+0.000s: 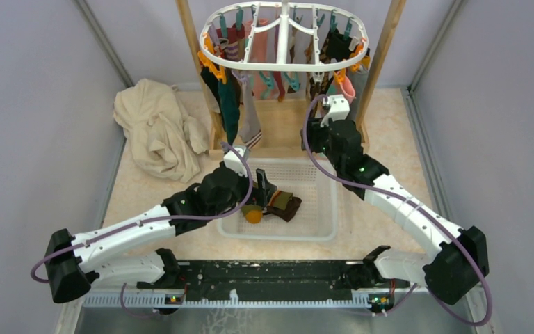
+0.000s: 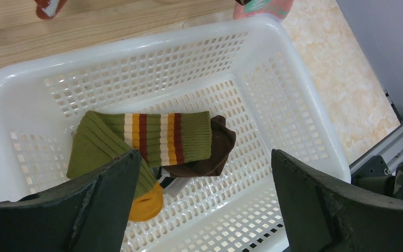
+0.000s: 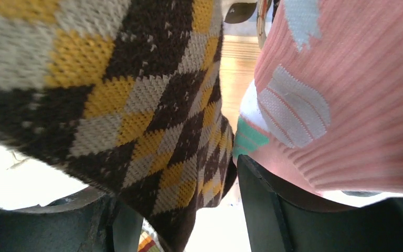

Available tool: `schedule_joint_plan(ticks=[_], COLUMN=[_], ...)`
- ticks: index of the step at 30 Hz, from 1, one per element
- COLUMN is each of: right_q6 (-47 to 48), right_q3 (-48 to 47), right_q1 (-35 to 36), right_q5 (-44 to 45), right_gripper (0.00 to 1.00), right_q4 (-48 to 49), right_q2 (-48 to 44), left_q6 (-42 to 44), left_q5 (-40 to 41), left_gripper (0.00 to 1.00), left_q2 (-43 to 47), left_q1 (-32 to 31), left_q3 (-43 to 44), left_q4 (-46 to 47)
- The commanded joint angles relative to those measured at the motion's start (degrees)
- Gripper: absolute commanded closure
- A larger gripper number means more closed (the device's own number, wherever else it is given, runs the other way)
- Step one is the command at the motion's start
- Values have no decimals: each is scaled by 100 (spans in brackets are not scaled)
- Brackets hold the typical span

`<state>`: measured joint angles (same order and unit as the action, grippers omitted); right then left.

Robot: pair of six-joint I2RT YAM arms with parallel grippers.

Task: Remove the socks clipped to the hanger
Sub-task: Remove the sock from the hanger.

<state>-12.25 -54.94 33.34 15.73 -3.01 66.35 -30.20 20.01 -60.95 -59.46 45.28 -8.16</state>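
Note:
The white oval hanger (image 1: 283, 38) hangs in a wooden frame with socks (image 1: 233, 104) clipped round its rim. My right gripper (image 1: 331, 96) is raised among the socks at its right end. In the right wrist view it (image 3: 181, 194) is open around a brown, yellow and grey argyle sock (image 3: 136, 105), with a gap to the right finger. A pink sock (image 3: 346, 105) hangs outside that finger. My left gripper (image 2: 204, 157) is open and holds nothing, above a green striped sock (image 2: 152, 139) and a brown sock (image 2: 218, 152) lying in the basket.
The white mesh basket (image 1: 323, 209) stands between the arms, in front of the frame's wooden base (image 1: 278, 149). A crumpled beige cloth (image 1: 156, 129) lies at the back left. Wooden posts (image 1: 382, 56) flank the hanger. Grey walls close both sides.

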Motion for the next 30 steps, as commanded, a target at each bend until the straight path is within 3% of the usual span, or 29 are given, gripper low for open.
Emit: schedule_joint_plan(ticks=[1, 9, 13, 19, 30], right_q6=[-149, -159, -155, -188, -324], right_q3=[75, 33, -12, -185, -408], right_q1=[-61, -92, -90, -92, -100], right_q5=[-159, -441, -507, -704, -1038], right_gripper=[39, 74, 76, 89, 90], right_q4=[487, 383, 156, -253, -698], right_q2=[156, 33, -217, -478, -667], left_q6=[3, 273, 654, 1079, 1871], left_q5=[-23, -154, -545, -731, -344], left_gripper=[1, 1, 1, 1, 1], left_q2=[30, -213, -463, -855, -2085], left_q1=[15, 18, 14, 35, 163], left_q3=[49, 99, 69, 38, 672], left_q4=[25, 479, 1258, 2405, 3348])
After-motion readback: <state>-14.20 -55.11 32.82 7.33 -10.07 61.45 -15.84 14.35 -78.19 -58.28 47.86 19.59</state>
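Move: The argyle sock hangs right at the right hand's open fingers, its middle about 1 cm ahead, 1 cm left and 3 cm above. The pink sock is some 6 cm right of the argyle one and 1 cm farther out; the grey striped sock hangs about 15 cm left of the argyle one, 1 cm farther out. For the left hand, the argyle sock is roughly 14 cm ahead, 12 cm right and 9 cm up, with the green striped sock about 16 cm below, 2 cm right and level with it fore and aft. The right fingers close on the lower part of the argyle sock and pinch it as the hand sinks about 2 cm and eases slightly left; then the hand draws back some 3 cm and rises again, keeping the grip. The open left hand swings right about 7 cm and forward about 5 cm over the basket towards this sock, tilting its fingers up some 15 degrees. ##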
